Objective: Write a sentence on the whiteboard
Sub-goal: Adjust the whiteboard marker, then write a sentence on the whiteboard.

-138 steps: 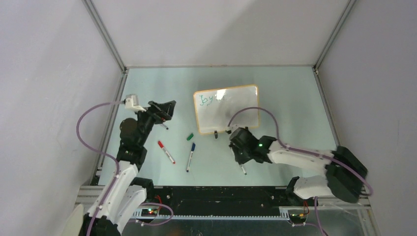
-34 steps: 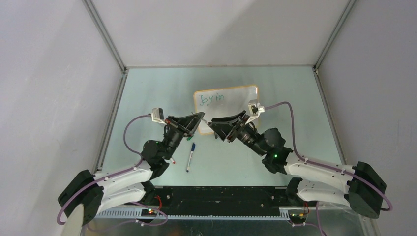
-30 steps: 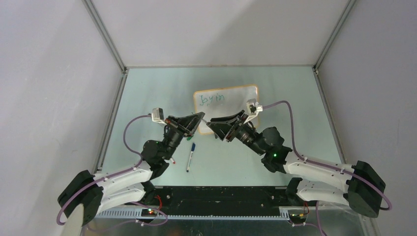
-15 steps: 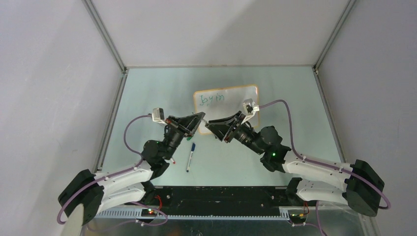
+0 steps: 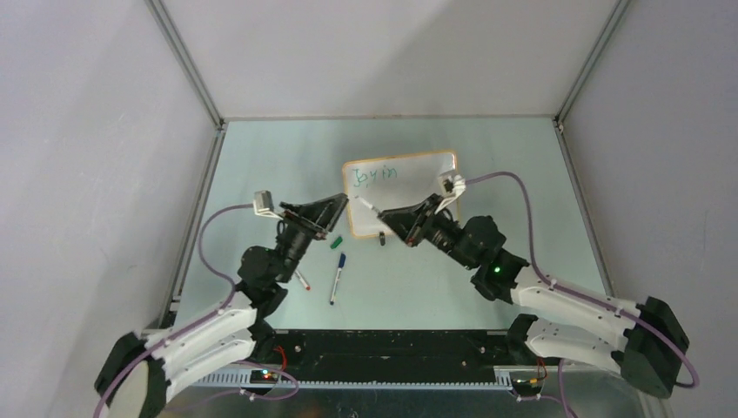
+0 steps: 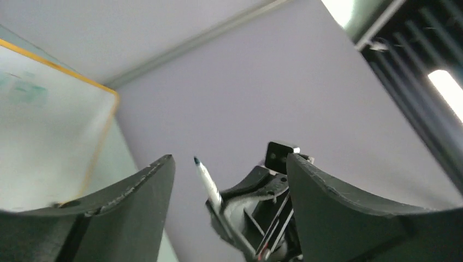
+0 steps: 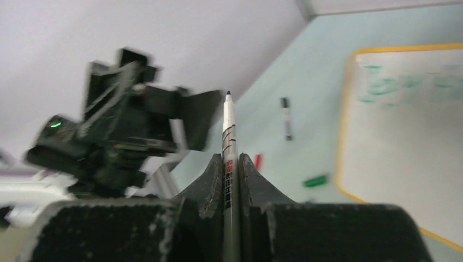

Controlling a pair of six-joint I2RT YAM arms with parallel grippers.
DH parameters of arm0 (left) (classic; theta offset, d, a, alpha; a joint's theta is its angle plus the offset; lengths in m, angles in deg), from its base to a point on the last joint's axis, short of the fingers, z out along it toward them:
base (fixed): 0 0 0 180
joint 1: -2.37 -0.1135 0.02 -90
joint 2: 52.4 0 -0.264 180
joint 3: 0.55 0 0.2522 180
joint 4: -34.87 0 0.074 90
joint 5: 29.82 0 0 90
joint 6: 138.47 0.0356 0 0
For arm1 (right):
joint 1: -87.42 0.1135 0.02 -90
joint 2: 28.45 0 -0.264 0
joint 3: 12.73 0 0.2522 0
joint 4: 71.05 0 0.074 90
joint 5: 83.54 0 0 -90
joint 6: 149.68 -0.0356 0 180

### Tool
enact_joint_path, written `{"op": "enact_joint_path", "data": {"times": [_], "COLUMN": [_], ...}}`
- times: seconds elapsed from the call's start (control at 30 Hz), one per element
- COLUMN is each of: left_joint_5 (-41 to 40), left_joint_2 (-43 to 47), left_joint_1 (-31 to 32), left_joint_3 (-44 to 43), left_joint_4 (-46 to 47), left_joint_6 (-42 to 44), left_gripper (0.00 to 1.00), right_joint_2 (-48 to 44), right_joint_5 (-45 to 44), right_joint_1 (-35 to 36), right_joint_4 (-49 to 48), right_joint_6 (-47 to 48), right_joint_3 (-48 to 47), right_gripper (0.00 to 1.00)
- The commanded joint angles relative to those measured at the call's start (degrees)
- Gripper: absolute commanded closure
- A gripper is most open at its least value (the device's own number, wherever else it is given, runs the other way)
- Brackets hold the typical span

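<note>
The whiteboard (image 5: pixel 409 205), white with an orange frame, lies mid-table with green writing (image 5: pixel 374 175) reading "Joy in" at its top left. Over the board's near left corner my right gripper (image 5: pixel 389 218) is shut on a white marker (image 5: pixel 365 205) whose tip points left toward the left arm. In the right wrist view the marker (image 7: pixel 228 136) stands upright between the shut fingers (image 7: pixel 215 174), with the whiteboard (image 7: pixel 404 147) to its right. My left gripper (image 5: pixel 338 209) is open just left of the marker tip, holding nothing. From the left wrist, the marker (image 6: pixel 207 183) shows beyond the gap, touching neither finger.
On the table left of the board lie a green cap (image 5: pixel 336 241), a blue marker (image 5: pixel 337 277) and a red marker (image 5: pixel 301 279). A black-capped marker (image 7: pixel 285 117) lies farther left. A black clip foot (image 5: pixel 383 237) sits at the board's near edge. Grey walls enclose the table.
My left gripper opened, let go of the marker and drew back left. My right gripper closed on the marker and now holds it alone, shifted slightly right.
</note>
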Motion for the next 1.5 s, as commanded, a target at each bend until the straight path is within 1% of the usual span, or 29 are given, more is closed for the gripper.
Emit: {"op": "enact_joint_path", "data": {"times": [0.0,0.03,0.07,0.1,0.13,0.17,0.2,0.23,0.33,0.37,0.4,0.43,0.47,0.5,0.57,0.67,0.73,0.8,0.87,0.9,0.93,0.97,1.0,1.03,1.1,1.27,1.33,1.37,1.47], "left_joint_5": [4.4,4.3,4.2,4.2,3.7,3.1,1.9,1.6,1.2,0.3,-0.2,0.0,0.1,-0.6,-1.8,3.2,6.7,11.6,22.0,24.0,28.4,30.1,32.2,33.1,35.3,42.1,44.6,45.2,47.9], "left_joint_2": [9.6,10.5,11.7,11.9,11.5,10.7,8.9,7.7,2.8,1.4,0.8,-0.5,-1.1,-2.0,-2.6,-1.9,-2.3,-5.1,-10.0,-13.3,-16.5,-17.9,-20.9,-22.4,-26.1,-31.1,-32.8,-33.9,-37.1], "left_joint_1": [-7.7,-8.4,-9.7,-10.3,-11.0,-11.2,-11.3,-11.3,-11.3,-11.3,-11.3,-11.4,-11.4,-11.4,-11.5,-14.2,-16.6,-20.5,-24.0,-26.0,-26.8,-28.1,-28.6,-29.2,-30.1,-31.3,-31.4,-31.5,-32.5], "left_joint_3": [-6.1,-8.2,-8.9,-10.5,-11.4,-13.7,-14.9,-16.4,-16.5,-15.6,-15.2,-14.0,-13.2,-12.0,-10.1,-7.5,-7.2,-8.7,-10.6,-10.8,-10.6,-10.3,-10.1,-10.1,-11.0,-15.4,-14.3,-13.3,-14.3], "left_joint_4": [-28.2,-35.7,-38.5,-43.2,-45.9,-51.3,-53.5,-56.2,-56.3,-54.6,-54.0,-51.3,-48.0,-46.4,-42.6,-37.4,-36.2,-36.0,-34.6,-33.1,-28.0,-22.4,-19.8,-15.8,-12.1,-13.7,-9.4,-5.0,-2.3], "left_joint_6": [13.3,18.1,23.2,25.7,30.3,32.4,36.1,37.8,44.0,44.9,46.4,47.7,50.4,51.2,53.1,53.5,52.2,50.7,49.8,48.7,48.1,46.7,46.1,45.4,44.7,46.0,44.5,42.8,39.5], "left_gripper": [0.19,0.15,0.1,0.03,0.02,0.01,0.01,0.01,0.01,0.01,0.04,0.12,0.23,0.24,0.16,0.04,0.01,0.01,0.01,0.01,0.01,0.01,0.01,0.01,0.01,0.01,0.01,0.01,0.01], "right_joint_2": [-5.7,-6.7,-7.3,-8.0,-8.1,-7.9,-7.6,-6.8,-4.6,-3.5,-2.9,-1.6,-0.9,0.4,2.3,4.3,4.9,5.5,6.1,6.3,6.7,6.9,7.4,7.5,7.9,7.9,8.1,8.3,8.8], "right_joint_5": [0.6,4.7,6.4,8.7,9.3,9.5,9.3,8.4,6.3,5.6,5.2,4.2,3.9,3.5,2.5,1.7,1.7,2.4,3.4,3.8,4.6,4.9,5.2,5.2,5.1,5.2,5.4,5.6,6.1], "right_joint_1": [-10.5,-15.3,-17.5,-21.3,-22.8,-25.2,-25.9,-26.7,-27.0,-26.9,-26.9,-26.7,-26.7,-26.4,-25.9,-25.0,-24.8,-24.8,-24.8,-24.8,-24.7,-24.7,-24.7,-24.7,-24.7,-24.7,-24.7,-24.7,-24.7], "right_joint_4": [18.3,20.7,25.0,27.3,32.9,35.7,41.0,43.3,51.2,53.0,53.9,55.6,56.4,57.7,58.9,59.3,59.0,58.4,57.5,56.8,56.2,56.1,55.9,55.8,55.6,54.9,54.7,54.6,54.2], "right_joint_6": [-3.1,-3.4,-3.3,-2.9,-1.4,-0.3,1.9,3.1,7.3,7.9,8.4,8.5,9.0,9.2,9.8,11.4,12.0,12.5,12.7,12.9,12.9,13.2,13.3,13.5,13.8,14.9,15.1,15.0,15.0], "right_joint_3": [-2.0,-2.2,-2.4,-3.5,-4.4,-6.9,-8.3,-11.2,-16.4,-18.6,-19.6,-21.6,-22.4,-24.2,-26.3,-28.3,-29.0,-29.5,-30.1,-30.3,-30.4,-30.7,-31.1,-31.4,-31.8,-32.2,-32.1,-32.1,-32.1], "right_gripper": [1.0,1.0,1.0,1.0,1.0,1.0,1.0,1.0,1.0,1.0,1.0,1.0,1.0,1.0,1.0,1.0,1.0,1.0,1.0,1.0,1.0,1.0,1.0,1.0,1.0,1.0,1.0,1.0,1.0]}}
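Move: The right hand already grips the marker; the whiteboard's middle lies about 22 cm ahead of this hand, 2 cm to its right and 22 cm below. The green cap is some 12 cm ahead, 15 cm left and 30 cm down. From the empty left hand, the whiteboard is about 20 cm ahead, 13 cm right and 24 cm below, the green cap 10 cm ahead, 4 cm left, 32 cm down. Right swings its marker 15 cm rightward and forward towards the whiteboard; left, opening wide, sinks 17 cm and advances. ##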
